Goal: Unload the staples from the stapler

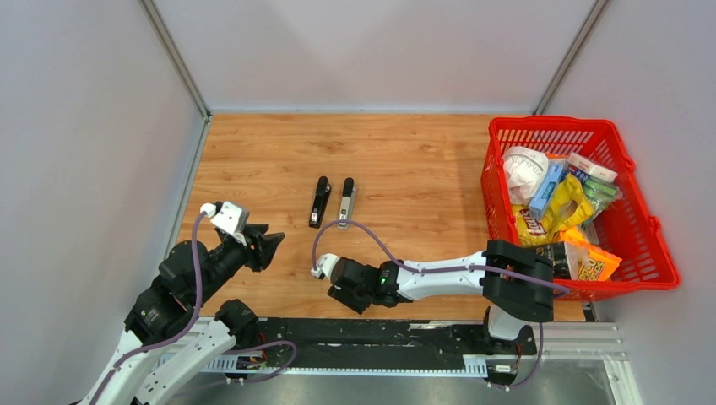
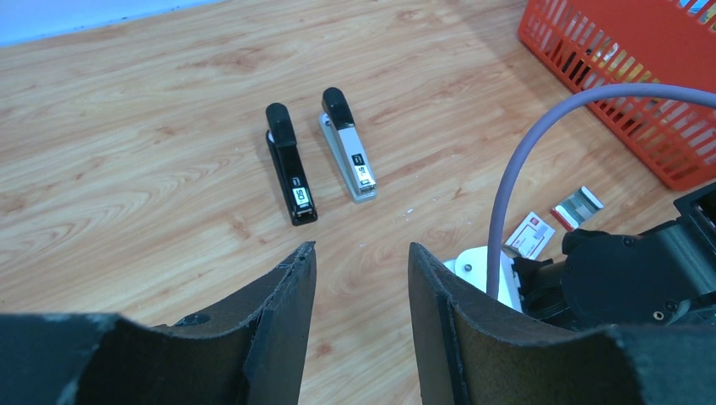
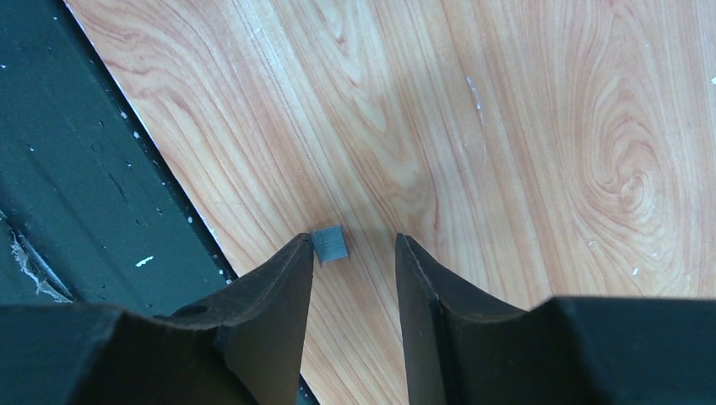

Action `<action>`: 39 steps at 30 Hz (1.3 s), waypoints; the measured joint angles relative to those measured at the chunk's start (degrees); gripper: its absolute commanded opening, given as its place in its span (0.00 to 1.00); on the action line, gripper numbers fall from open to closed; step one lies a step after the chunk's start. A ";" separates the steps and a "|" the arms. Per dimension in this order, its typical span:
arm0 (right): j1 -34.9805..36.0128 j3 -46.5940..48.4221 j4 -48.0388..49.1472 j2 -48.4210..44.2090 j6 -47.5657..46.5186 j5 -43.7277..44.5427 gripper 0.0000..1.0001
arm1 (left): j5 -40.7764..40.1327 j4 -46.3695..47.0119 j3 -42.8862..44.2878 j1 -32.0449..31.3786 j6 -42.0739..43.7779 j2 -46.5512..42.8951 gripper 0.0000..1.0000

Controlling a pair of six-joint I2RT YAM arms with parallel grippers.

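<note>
A black stapler (image 1: pixel 319 202) and a grey one with a black head (image 1: pixel 346 202) lie side by side mid-table; both also show in the left wrist view, black (image 2: pixel 291 164) and grey (image 2: pixel 349 145). A small grey ribbed bit of staples (image 3: pixel 330 245) lies on the wood near the table's front edge, just off the tip of my right gripper's left finger. My right gripper (image 3: pixel 350 240) is open and empty, low over the table (image 1: pixel 338 294). My left gripper (image 2: pixel 361 246) is open and empty, above the table's left front (image 1: pixel 272 246), pointing at the staplers.
A red basket (image 1: pixel 642 228) full of packets stands at the right. A small red-and-white box (image 2: pixel 530 234) and a red-edged piece with a grey ribbed face (image 2: pixel 577 207) lie near the right arm (image 2: pixel 625 270). The black base rail (image 3: pixel 76 169) borders the table's front edge.
</note>
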 measured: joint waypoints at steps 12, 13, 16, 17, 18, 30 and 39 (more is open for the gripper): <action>0.02 -0.04 -0.13 -0.02 0.63 -0.59 0.27 | 0.00 0.02 0.02 0.00 0.00 0.00 0.52; 0.07 -0.04 -0.15 -0.02 0.63 -0.59 0.26 | 0.00 0.00 0.02 0.00 0.00 0.00 0.52; 0.13 -0.04 -0.20 -0.02 0.63 -0.59 0.23 | 0.00 0.00 0.02 0.00 0.00 0.00 0.52; 0.20 -0.04 -0.26 -0.04 0.63 -0.59 0.23 | 0.00 0.00 0.00 0.00 0.00 0.00 0.52; 0.26 -0.04 -0.31 -0.07 0.61 -0.55 0.21 | 0.00 0.00 0.02 0.00 0.00 0.00 0.52; 0.39 0.33 -3.98 -0.68 0.68 1.68 0.07 | 0.00 0.02 0.02 0.00 0.02 0.00 0.52; 0.39 -0.61 -9.86 -3.67 3.30 5.35 0.06 | 0.17 0.00 0.02 0.00 0.00 0.00 0.52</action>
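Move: The short staple strip lies flat almost between the right hand's open fingertips, about 1 cm back of their midpoint and 1 cm below it. From that hand the staple box is roughly 7 cm ahead and 11 cm right, the refill pack 7 cm ahead and 20 cm right, and the grey stapler about 25 cm straight ahead. From the left hand, the strip is roughly 13 cm right, 6 cm back and 27 cm below. Staying almost in place just above the table near its front edge, the right hand closes its fingers from nearly half open until both tips pinch the short staple strip, easing back only about half a centimetre as they shut. It then keeps the pinch and carries the strip some 4 cm to the right, towards the staple box, rising barely half a centimetre, while the wrist tilts 5 to 10 degrees so that the fingers point more steeply down, with a slight clockwise turn. ##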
